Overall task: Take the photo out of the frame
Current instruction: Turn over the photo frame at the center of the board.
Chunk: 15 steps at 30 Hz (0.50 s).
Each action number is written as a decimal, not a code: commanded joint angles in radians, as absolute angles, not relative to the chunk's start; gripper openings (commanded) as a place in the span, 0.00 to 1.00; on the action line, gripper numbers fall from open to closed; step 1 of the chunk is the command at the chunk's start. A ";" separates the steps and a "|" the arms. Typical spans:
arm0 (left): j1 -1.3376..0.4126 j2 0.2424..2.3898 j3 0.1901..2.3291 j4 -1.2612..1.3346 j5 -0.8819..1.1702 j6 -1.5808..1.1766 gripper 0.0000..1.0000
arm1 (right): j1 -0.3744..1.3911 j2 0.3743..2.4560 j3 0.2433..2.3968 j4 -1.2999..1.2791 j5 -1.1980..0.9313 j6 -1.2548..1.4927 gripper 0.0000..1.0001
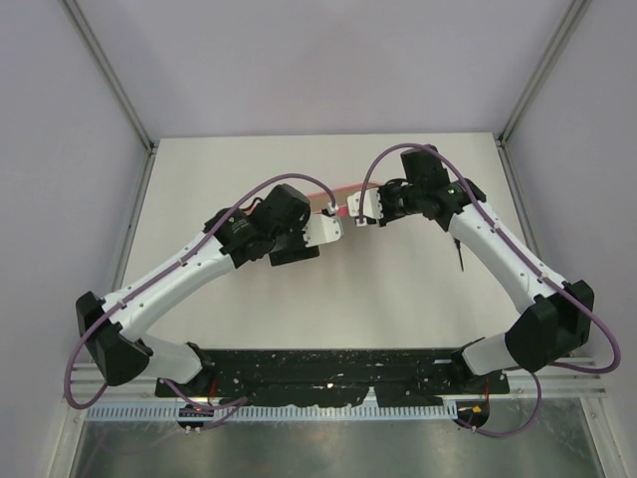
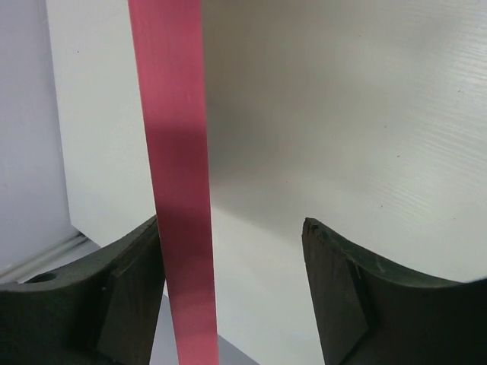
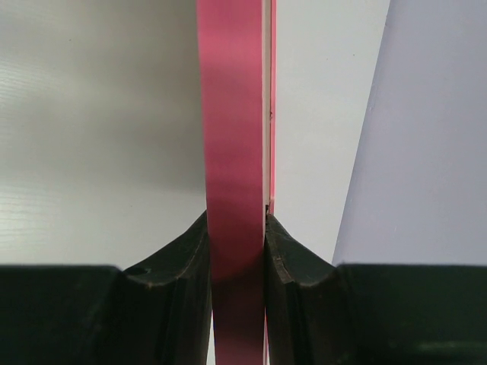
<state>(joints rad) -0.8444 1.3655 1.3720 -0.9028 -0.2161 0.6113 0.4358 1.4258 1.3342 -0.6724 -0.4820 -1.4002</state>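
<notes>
The frame [image 1: 343, 189] is held on edge above the table, between the two arms. In the right wrist view its bright-pink edge [image 3: 232, 152] runs straight up between the fingers, and my right gripper [image 3: 236, 236] is shut on it. A thin pale layer [image 3: 267, 114] lies along the edge's right side. In the left wrist view my left gripper [image 2: 232, 251] is open, with the pink edge [image 2: 179, 190] lying against its left finger [image 2: 129, 304] and a wide gap to the other finger. The photo is hidden. From above, the left gripper [image 1: 334, 217] and the right gripper [image 1: 356, 207] nearly meet.
The white table [image 1: 398, 299] lies under both arms. Pale walls with metal posts [image 1: 114, 90] close in the back and sides. The arm bases sit on a black plate [image 1: 328, 368] at the near edge.
</notes>
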 commanded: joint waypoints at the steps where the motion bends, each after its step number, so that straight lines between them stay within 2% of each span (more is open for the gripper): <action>1: -0.856 1.399 1.436 -0.936 -0.202 0.649 0.68 | 0.433 1.413 1.402 -0.735 -0.577 -1.384 0.08; 4: -0.862 1.430 1.471 -0.960 -0.210 0.657 0.54 | 0.431 1.411 1.417 -0.767 -0.589 -1.391 0.08; 6: -0.867 1.450 1.494 -0.985 -0.222 0.661 0.40 | 0.430 1.414 1.425 -0.782 -0.592 -1.394 0.08; 8: -0.877 1.474 1.520 -1.009 -0.242 0.667 0.38 | 0.430 1.417 1.434 -0.795 -0.594 -1.396 0.08; 11: -0.890 1.512 1.543 -1.045 -0.278 0.670 0.42 | 0.430 1.419 1.447 -0.810 -0.600 -1.399 0.08; 13: -0.897 1.529 1.545 -1.054 -0.299 0.672 0.39 | 0.430 1.419 1.454 -0.824 -0.606 -1.402 0.08; 15: -0.903 1.540 1.545 -1.058 -0.311 0.675 0.32 | 0.430 1.417 1.459 -0.837 -0.609 -1.405 0.08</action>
<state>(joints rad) -0.8814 1.5070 1.5196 -1.0061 -0.2726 0.6598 0.4210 1.4277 1.3895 -0.8082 -0.5259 -1.4250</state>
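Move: The raised frame's pink rim stands on edge between the left hand's open fingers, about 1 cm ahead and 2 cm to the right of that hand's centre, level with it. The right hand already has the rim squeezed between its fingers. The screwdriver lies down on the board, about 22 cm to the right of the right hand, some 9 cm nearer the bases and about 20 cm below. The left fingers close on the frame's rim from both sides, going from well open to about half that gap, while the hand eases about 1.5 cm right and 1 cm forward to centre on it and rolls some 5 degrees. The right hand keeps its pinch and draws its part of the rim back about 1.5 cm, level. ##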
